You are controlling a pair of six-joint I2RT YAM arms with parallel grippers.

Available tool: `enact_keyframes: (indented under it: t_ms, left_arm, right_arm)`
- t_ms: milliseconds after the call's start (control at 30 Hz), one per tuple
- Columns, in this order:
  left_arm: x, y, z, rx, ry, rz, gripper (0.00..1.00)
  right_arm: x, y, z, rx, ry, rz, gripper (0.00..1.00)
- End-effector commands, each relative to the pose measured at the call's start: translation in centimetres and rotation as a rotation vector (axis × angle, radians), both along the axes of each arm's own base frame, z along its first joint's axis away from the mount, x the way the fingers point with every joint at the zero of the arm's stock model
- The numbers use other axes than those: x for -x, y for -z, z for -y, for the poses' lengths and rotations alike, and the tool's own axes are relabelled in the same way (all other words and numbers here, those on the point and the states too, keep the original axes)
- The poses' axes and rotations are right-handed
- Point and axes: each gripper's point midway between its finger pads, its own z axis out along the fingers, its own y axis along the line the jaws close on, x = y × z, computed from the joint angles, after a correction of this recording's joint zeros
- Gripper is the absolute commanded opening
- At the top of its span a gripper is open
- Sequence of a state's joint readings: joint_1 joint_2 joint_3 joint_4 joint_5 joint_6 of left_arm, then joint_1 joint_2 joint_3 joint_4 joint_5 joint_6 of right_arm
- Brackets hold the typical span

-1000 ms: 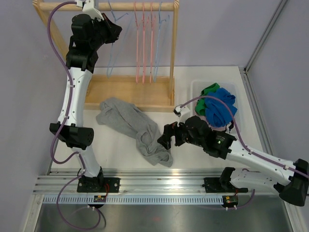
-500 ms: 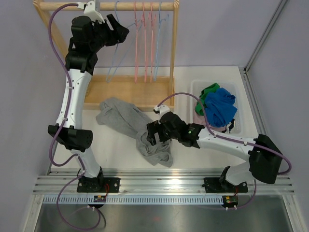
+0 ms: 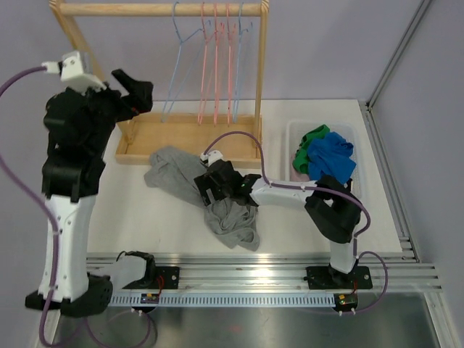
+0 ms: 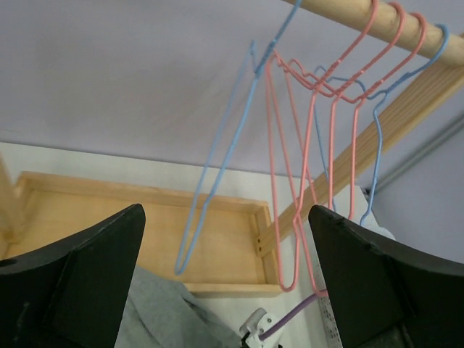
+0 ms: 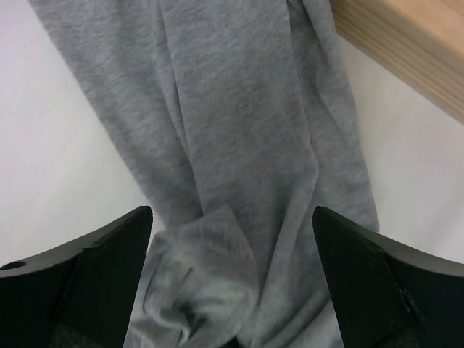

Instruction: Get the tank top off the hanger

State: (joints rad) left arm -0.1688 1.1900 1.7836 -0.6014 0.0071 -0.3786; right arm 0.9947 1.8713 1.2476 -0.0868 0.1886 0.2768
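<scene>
The grey tank top [image 3: 181, 174] lies crumpled on the table in front of the wooden rack, off any hanger. A bare blue hanger [image 3: 176, 65] hangs on the rail, leftmost of several. My left gripper [image 3: 141, 93] is open and empty, left of that hanger and apart from it. Its wrist view shows the blue hanger [image 4: 217, 167] and the tank top [image 4: 159, 312] between the spread fingers [image 4: 87, 275]. My right gripper [image 3: 210, 190] hovers open just over the tank top [image 5: 239, 145], its fingers [image 5: 377, 283] on either side of a fold.
Three pink hangers [image 3: 215, 65] and another blue one [image 3: 239, 65] hang on the rail [image 3: 145, 9]. The rack's wooden base tray [image 3: 174, 134] sits behind the tank top. A clear bin [image 3: 293, 134] at the right holds blue and green clothes [image 3: 330, 156].
My left gripper has opened and drawn back left from the rail, leaving the blue hanger swinging there. My right gripper has moved left and farther along the grey tank top.
</scene>
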Motion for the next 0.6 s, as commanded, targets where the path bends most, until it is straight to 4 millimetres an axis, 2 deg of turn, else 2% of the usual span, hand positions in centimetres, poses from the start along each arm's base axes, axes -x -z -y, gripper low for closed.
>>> enact_keyframes:
  t_ms: [0,33,67,133,167,267,300,333,367,400,433,467,500,533,567]
  left_arm:
    - [4.6,-0.6,-4.2,-0.004,-0.186,0.078,0.99]
    - [5.2,-0.3,-4.4,-0.010,-0.187,0.078,0.99]
    - [6.0,0.2,-4.5,-0.015,-0.187,0.065,0.99]
    - [7.5,0.3,-4.7,-0.037,-0.180,0.064,0.99]
    - [8.0,1.1,-4.8,-0.052,-0.176,0.040,0.99]
    - [9.6,2.2,-5.2,-0.087,-0.179,0.026,0.99]
    - [10.0,2.5,-5.3,-0.097,-0.180,0.024,0.99]
    - [10.5,3.2,-5.5,-0.114,-0.183,0.021,0.99]
    - [10.7,3.7,-5.7,-0.124,-0.186,0.015,0.99]
    - [11.0,4.1,-5.9,-0.142,-0.192,0.016,0.99]
    - [11.1,5.3,-6.1,-0.156,-0.198,0.005,0.99]
    - [11.3,5.8,-6.3,-0.164,-0.207,0.006,0.99]
    - [11.2,6.6,-6.7,-0.187,-0.222,0.000,0.99]
    - [11.5,7.8,-6.9,-0.191,-0.235,0.014,0.99]
    - [11.5,8.7,-7.2,-0.191,-0.250,0.013,0.99]
  right_arm:
    - [-2.9,-0.5,-2.0,-0.002,0.036,0.096,0.99]
    - [-3.5,-0.8,-2.6,-0.001,0.047,0.107,0.99]
    - [-3.7,1.3,-2.5,0.041,0.056,0.082,0.99]
    - [-3.8,2.8,-2.4,0.087,0.068,0.050,0.99]
    - [-3.5,4.7,-2.2,0.117,0.080,0.019,0.99]
    - [-2.5,7.9,-1.2,0.182,0.103,-0.056,0.99]
    - [-2.2,8.6,-0.8,0.198,0.106,-0.076,0.96]
    - [-1.6,9.5,-0.5,0.200,0.100,-0.103,0.89]
    - [-1.5,9.5,-0.7,0.179,0.093,-0.103,0.67]
    - [-0.9,10.2,-0.1,0.184,0.088,-0.115,0.31]
    - [-0.4,10.1,-0.2,0.166,0.068,-0.127,0.09]
    - [-0.3,8.5,-0.5,0.135,0.057,-0.108,0.00]
    - [0.1,8.3,0.2,0.120,0.055,-0.103,0.00]
    - [0.1,5.1,0.0,0.053,0.049,-0.063,0.00]
    - [0.2,3.7,0.3,0.018,0.052,-0.041,0.00]
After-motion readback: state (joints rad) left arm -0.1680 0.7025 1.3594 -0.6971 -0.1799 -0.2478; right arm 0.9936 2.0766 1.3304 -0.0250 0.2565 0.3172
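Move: The grey tank top lies just under the open right hand, its middle some 6 cm below, about 3 cm ahead and 2 cm to the left. The rack's wooden tray has its middle about 24 cm ahead and 7 cm to the left of the right hand, at table level. The white tub sits roughly 34 cm to its right and 16 cm ahead. From the left hand, the tank top is some 48 cm below and 10 cm to the right, about level with it fore and aft. Down about 6 cm, with some forward and leftward travel, the right hand sinks open onto the middle of the grey tank top, shuts its fingers to pinch a bunch of cloth, then draws back about 1 cm, holding on. The empty left hand retreats some 11 cm from the hangers, drifting left and then dropping, turning slightly counter-clockwise and staying open. ##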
